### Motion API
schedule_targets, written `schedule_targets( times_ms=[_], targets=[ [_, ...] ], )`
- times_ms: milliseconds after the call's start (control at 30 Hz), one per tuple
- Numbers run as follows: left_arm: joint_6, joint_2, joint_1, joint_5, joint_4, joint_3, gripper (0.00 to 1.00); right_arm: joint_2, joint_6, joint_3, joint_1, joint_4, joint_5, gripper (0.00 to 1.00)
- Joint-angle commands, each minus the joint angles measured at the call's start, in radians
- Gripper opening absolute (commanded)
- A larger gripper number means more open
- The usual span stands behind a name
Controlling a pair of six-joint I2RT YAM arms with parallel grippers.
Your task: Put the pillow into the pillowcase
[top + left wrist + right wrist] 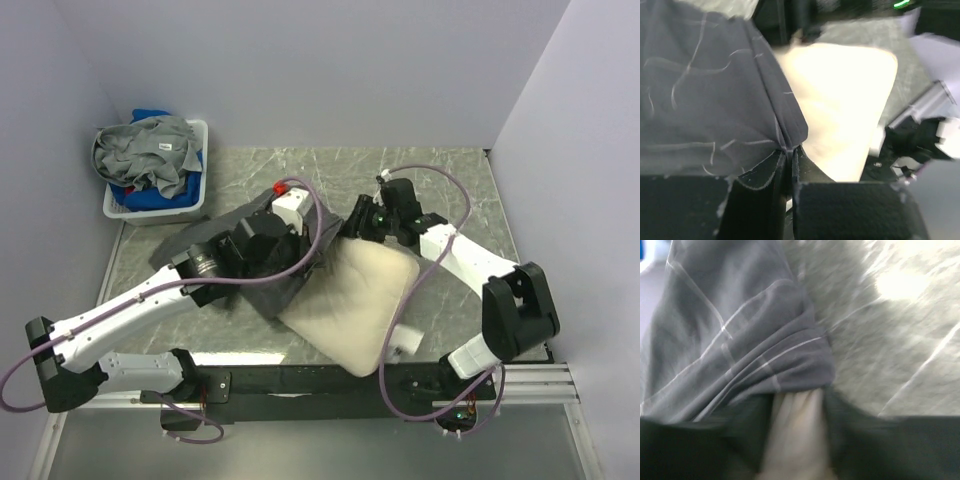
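The cream pillow [355, 295] lies slanted on the table's near middle, its far left corner tucked under the dark grid-lined pillowcase [268, 288]. In the left wrist view my left gripper [789, 152] is shut on the pillowcase [705, 100] edge, right beside the pillow [840, 100]. From above, the left gripper itself is hidden under its wrist. My right gripper [353, 227] sits at the pillow's far corner. In the blurred right wrist view a bunched fold of the pillow [795, 430] fills the gap of the right gripper [797, 410], just below the pillowcase [740, 340] opening.
A white basket [195, 205] heaped with grey and blue clothes stands at the back left. White walls close in the green marble table [440, 180] on three sides. A small white tag [404, 342] hangs at the pillow's near right edge.
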Motion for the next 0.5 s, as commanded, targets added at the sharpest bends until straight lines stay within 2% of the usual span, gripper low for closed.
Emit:
schedule_targets(
  times_ms=[0, 33, 133, 233, 333, 467],
  targets=[
    [-0.146, 0.0, 0.056, 0.041, 0.085, -0.075, 0.11, 0.045, -0.099, 0.138, -0.004, -0.025, 0.142, 0.69],
    [-0.155, 0.009, 0.06, 0.032, 0.084, -0.078, 0.11, 0.042, -0.115, 0.152, -0.011, -0.045, 0.165, 0.84],
    [-0.201, 0.078, 0.075, 0.018, 0.085, -0.085, 0.1, -0.01, -0.11, 0.175, -0.05, -0.116, 0.26, 1.0],
    [-0.238, 0.128, 0.09, 0.007, 0.094, -0.095, 0.09, -0.095, -0.078, 0.155, -0.099, -0.174, 0.291, 1.0],
    [-0.266, 0.165, 0.116, -0.001, 0.108, -0.108, 0.08, -0.229, -0.026, 0.051, -0.101, -0.213, 0.287, 1.0],
    [-0.275, 0.21, 0.171, 0.039, 0.15, -0.127, 0.08, -0.442, 0.089, -0.212, -0.103, -0.254, 0.267, 1.0]
  ],
)
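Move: Pinched in the left fingers already is the edge of the pillowcase's mouth; the pillow's middle lies about 10 cm to that hand's right, 2 cm back and 20 cm below, the spread part of the pillowcase some 16 cm left, 10 cm ahead and 21 cm below. The right fingers, already parting, are at the mouth's far corner; from them the pillow's middle is about 13 cm back, level sideways and 7 cm down. Opening fully, the right hand lets go of the mouth's far corner, slides some 4 cm forward, then swings back and about 9 cm to its right while rising 5 cm, clear of cloth and pillow. The left hand keeps its pinch and lowers the mouth edge roughly 10 cm towards the pillow, easing forward, tipping down and turning a little counter-clockwise. ##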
